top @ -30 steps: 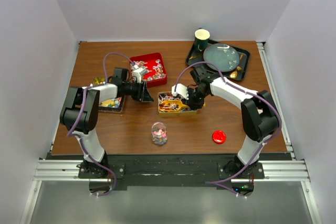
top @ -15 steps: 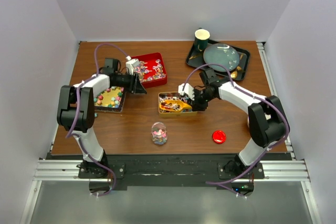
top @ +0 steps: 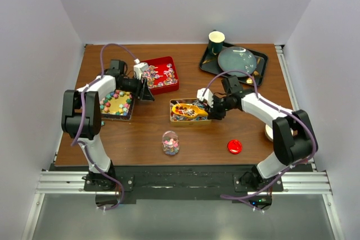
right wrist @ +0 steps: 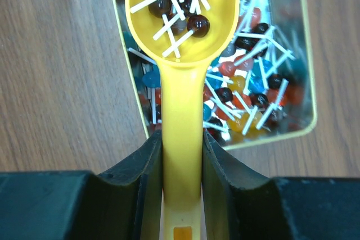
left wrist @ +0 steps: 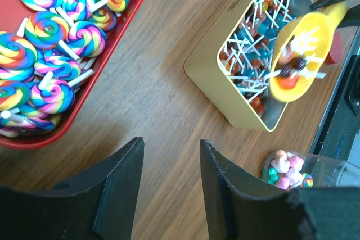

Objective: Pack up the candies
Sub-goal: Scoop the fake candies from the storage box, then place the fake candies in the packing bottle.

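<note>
The candies lie in several places: small ball lollipops (right wrist: 253,85) in a yellow tin (top: 175,117), swirl lollipops (left wrist: 48,37) in a red tin (top: 169,62), star-like pieces (top: 115,104) in a dark tray at the left, and pastel sweets in a small clear jar (top: 170,143). My right gripper (right wrist: 181,139) is shut on the handle of a yellow scoop (right wrist: 181,94). The scoop's bowl holds a few ball lollipops above the yellow tin. My left gripper (left wrist: 171,155) hangs open over bare wood between the red tin and the yellow tin, with nothing between its fingers (left wrist: 121,189).
A red round lid (top: 234,146) lies on the table at the front right. A black tray (top: 260,66) at the back right carries a dark cup (top: 216,40) and a grey plate (top: 237,61). The jar (left wrist: 289,170) stands nearer to me than my left fingers.
My left gripper drew back towards the red tin and its jaws spread wider. The right arm shifted rightward, and the scoop now holds lollipops over the yellow tin.
</note>
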Motion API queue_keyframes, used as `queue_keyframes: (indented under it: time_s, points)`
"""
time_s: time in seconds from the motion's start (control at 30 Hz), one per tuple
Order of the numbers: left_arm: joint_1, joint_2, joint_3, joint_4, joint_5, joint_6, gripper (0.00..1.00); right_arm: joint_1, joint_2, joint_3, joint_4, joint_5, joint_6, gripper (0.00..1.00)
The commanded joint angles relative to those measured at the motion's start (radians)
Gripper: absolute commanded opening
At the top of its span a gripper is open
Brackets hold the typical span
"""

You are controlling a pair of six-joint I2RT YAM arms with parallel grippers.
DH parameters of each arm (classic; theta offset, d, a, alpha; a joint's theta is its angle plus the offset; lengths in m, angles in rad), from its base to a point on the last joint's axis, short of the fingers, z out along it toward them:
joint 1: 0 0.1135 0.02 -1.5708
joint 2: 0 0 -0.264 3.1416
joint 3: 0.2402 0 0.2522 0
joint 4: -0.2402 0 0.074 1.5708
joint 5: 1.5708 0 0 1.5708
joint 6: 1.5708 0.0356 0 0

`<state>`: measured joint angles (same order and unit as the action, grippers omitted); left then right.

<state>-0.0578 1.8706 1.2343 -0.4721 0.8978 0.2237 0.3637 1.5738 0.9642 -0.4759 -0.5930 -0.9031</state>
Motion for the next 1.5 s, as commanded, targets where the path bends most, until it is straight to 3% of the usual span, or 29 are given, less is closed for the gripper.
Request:
queue_keyframes:
  time_s: [0.0,0.2,0.37,0.6,0.8,1.0,1.17,1.2,1.47]
  points:
    - [0.007,-0.037,0.042,-0.034,-0.003,0.06,0.5,-0.02,-0.116,-0.062,0.175,-0.067,0.098,0.0]
    - [0.007,-0.082,0.039,-0.03,-0.034,0.065,0.53,-0.022,-0.233,-0.117,0.229,-0.054,0.179,0.0]
    - [0.009,-0.148,0.004,-0.002,-0.108,0.014,0.57,-0.022,-0.282,-0.045,0.162,-0.067,0.227,0.0]
    - [0.026,-0.302,-0.125,0.078,-0.188,-0.11,0.61,-0.019,-0.31,0.175,-0.263,-0.083,0.052,0.0]
    - [0.041,-0.48,-0.266,0.115,-0.208,-0.194,0.67,-0.005,-0.328,0.324,-0.467,-0.083,0.026,0.0]
    - [0.058,-0.64,-0.369,0.145,-0.161,-0.216,0.77,0.076,-0.305,0.412,-0.685,-0.056,-0.106,0.0]
    - [0.134,-0.706,-0.453,0.148,-0.162,-0.283,0.87,0.141,-0.302,0.418,-0.722,-0.03,-0.12,0.0]
    - [0.139,-0.721,-0.46,0.159,-0.157,-0.29,1.0,0.155,-0.301,0.422,-0.736,-0.021,-0.125,0.0]
    - [0.197,-0.772,-0.519,0.199,-0.178,-0.322,1.0,0.261,-0.238,0.476,-0.826,0.094,-0.186,0.0]
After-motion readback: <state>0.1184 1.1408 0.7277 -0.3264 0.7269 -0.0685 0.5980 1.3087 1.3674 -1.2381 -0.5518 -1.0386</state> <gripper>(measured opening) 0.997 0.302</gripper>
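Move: The jar, the storage box for the scooped load, stands about 18 cm left of the right hand and 13 cm back, its middle some 4 cm lower. The tin of lollipops lies under the scoop bowl, 10 cm left and 1 cm ahead of that hand; the red lid is some 10 cm right and 14 cm back. From the left hand the jar is about 21 cm back and 11 cm right; the star-candy tray is 12 cm left, 4 cm back. Keep the right fingers shut on the scoop handle and raise the loaded scoop about 16 cm from the tin, then bring it back some 11 cm towards the jar, sinking slightly and turning counter-clockwise. Meanwhile draw the empty left gripper back and left towards the star-candy tray, turning it counter-clockwise and opening it wide. ##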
